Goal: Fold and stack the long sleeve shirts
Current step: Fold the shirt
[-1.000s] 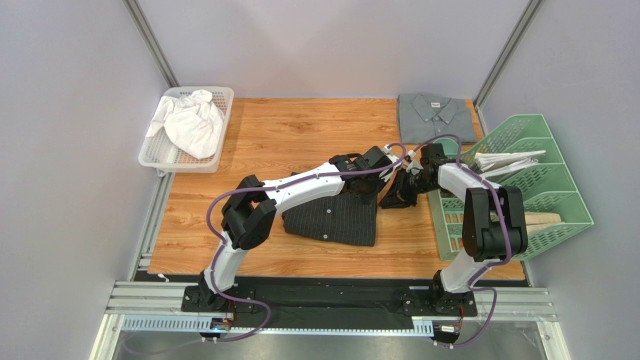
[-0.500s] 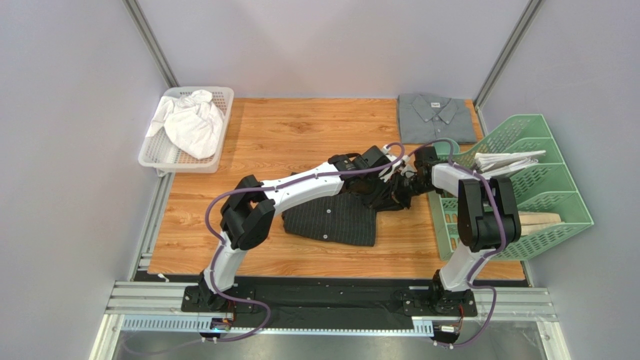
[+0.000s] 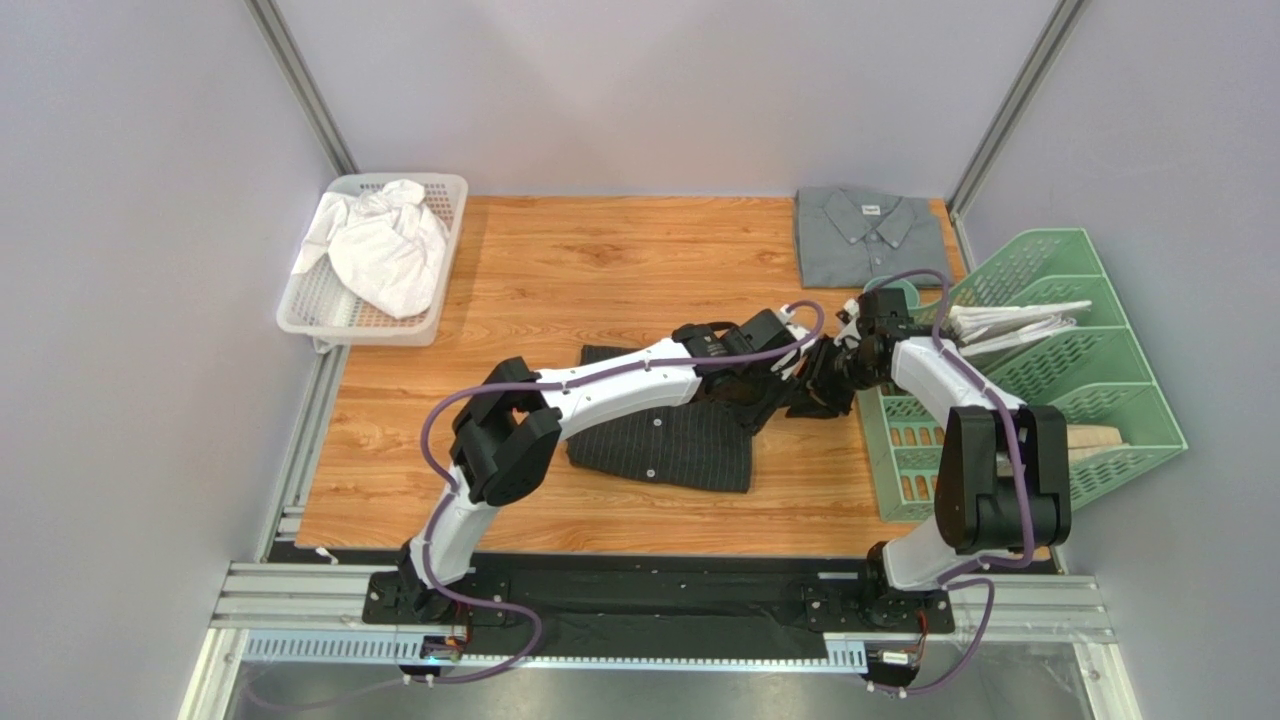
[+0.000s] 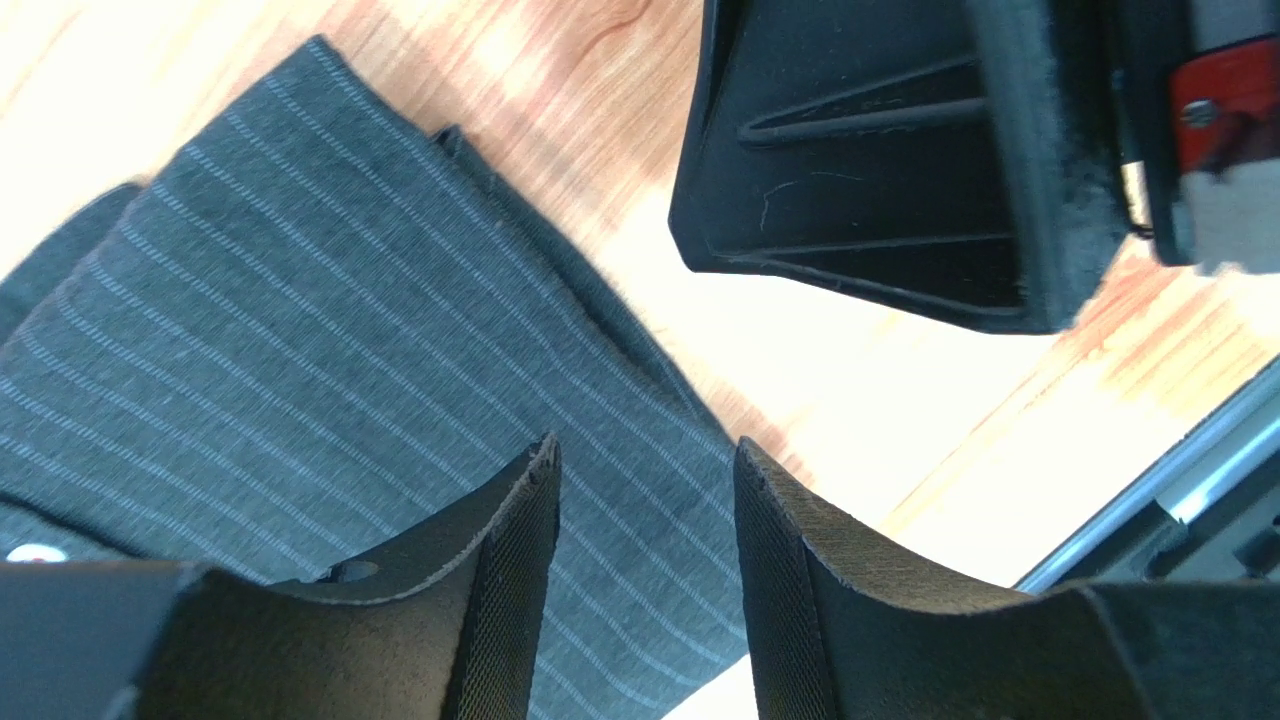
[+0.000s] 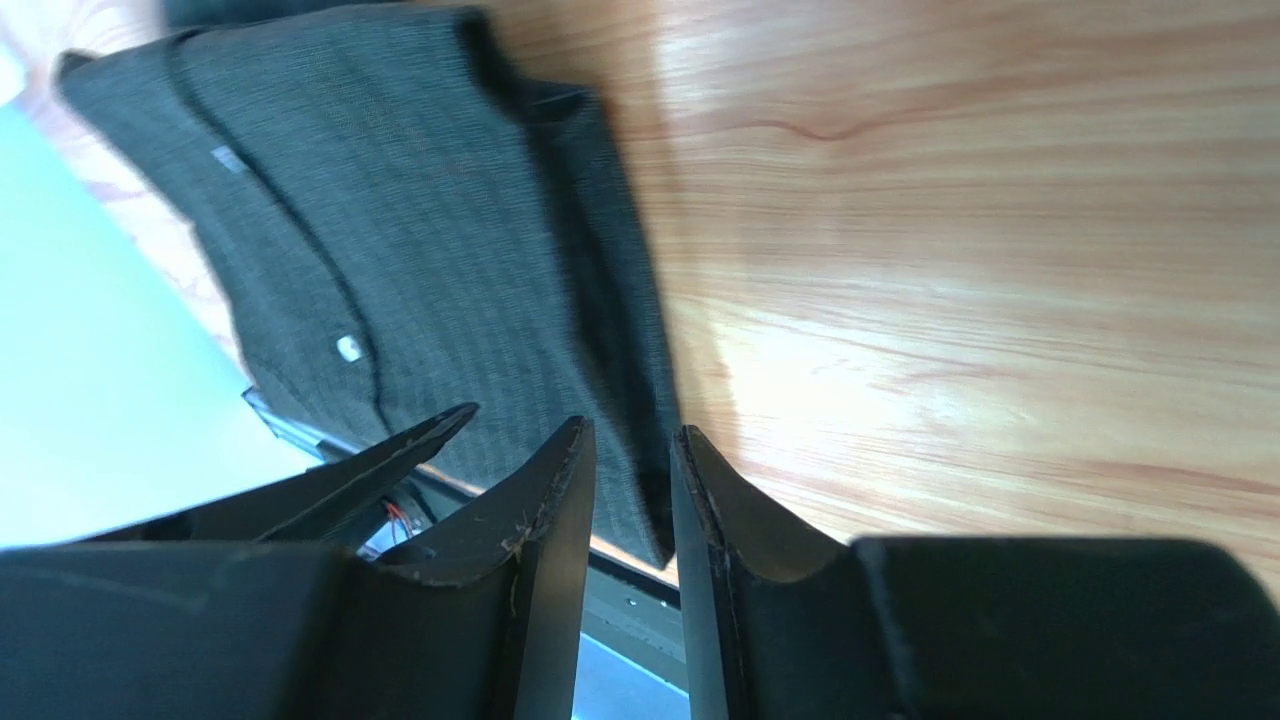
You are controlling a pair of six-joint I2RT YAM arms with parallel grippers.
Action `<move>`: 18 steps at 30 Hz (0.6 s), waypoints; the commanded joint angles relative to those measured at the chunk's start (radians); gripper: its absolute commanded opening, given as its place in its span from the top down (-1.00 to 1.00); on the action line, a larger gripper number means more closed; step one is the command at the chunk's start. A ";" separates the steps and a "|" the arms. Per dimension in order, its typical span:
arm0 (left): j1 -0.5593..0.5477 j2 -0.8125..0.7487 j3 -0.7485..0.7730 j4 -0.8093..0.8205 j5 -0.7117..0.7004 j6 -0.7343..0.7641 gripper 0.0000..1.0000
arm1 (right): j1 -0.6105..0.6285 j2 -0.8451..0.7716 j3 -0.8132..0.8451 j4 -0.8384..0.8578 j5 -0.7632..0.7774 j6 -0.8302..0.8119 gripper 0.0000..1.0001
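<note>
The black pinstriped long sleeve shirt lies folded on the middle of the wooden table. Its striped cloth fills the left wrist view, and its button placket shows in the right wrist view. My left gripper hovers over the shirt's right edge, open, with nothing between its fingers. My right gripper faces it from the right, open by a narrow gap that holds nothing. The grey long sleeve shirt lies folded at the back right corner.
A white basket holding a crumpled white cloth stands at the back left. A green tiered rack with papers lines the right edge, close behind my right arm. The table's front edge lies just below the black shirt.
The dark cloth lies on the table as before. My left gripper has opened; my right gripper has opened slightly and drawn back a little.
</note>
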 commanded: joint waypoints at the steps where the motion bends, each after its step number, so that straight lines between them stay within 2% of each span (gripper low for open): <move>1: -0.015 0.029 0.053 0.012 -0.037 -0.035 -0.07 | -0.047 0.038 0.000 -0.022 0.043 0.032 0.41; 7: -0.024 0.092 0.102 -0.023 -0.092 -0.061 -0.06 | -0.058 0.070 0.009 -0.025 0.031 0.035 0.42; 18: -0.025 0.147 0.141 -0.072 -0.152 -0.068 0.39 | -0.062 0.098 0.008 -0.013 -0.007 0.043 0.44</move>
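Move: The left hand is open over the right side edge of the folded striped shirt, the edge lying about 6 cm below, 1 cm ahead and 1 cm to its right; the shirt's middle is roughly 12 cm to its left and 2 cm ahead. The green cup stands some 19 cm ahead and 17 cm right. From the right hand, the same edge is about 5 cm left, 2 cm back and 5 cm down. Down to the shirt's right side edge goes the left hand, sinking about 4 cm, drifting right at first and then slightly forward, its wrist tilting a little. Late in the descent its open fingers begin to close around the upper layer's edge, still short of shut. The right hand eases some 2 cm down and as much left towards that edge, then hovers partly open; neither hand's contact can be made out. ##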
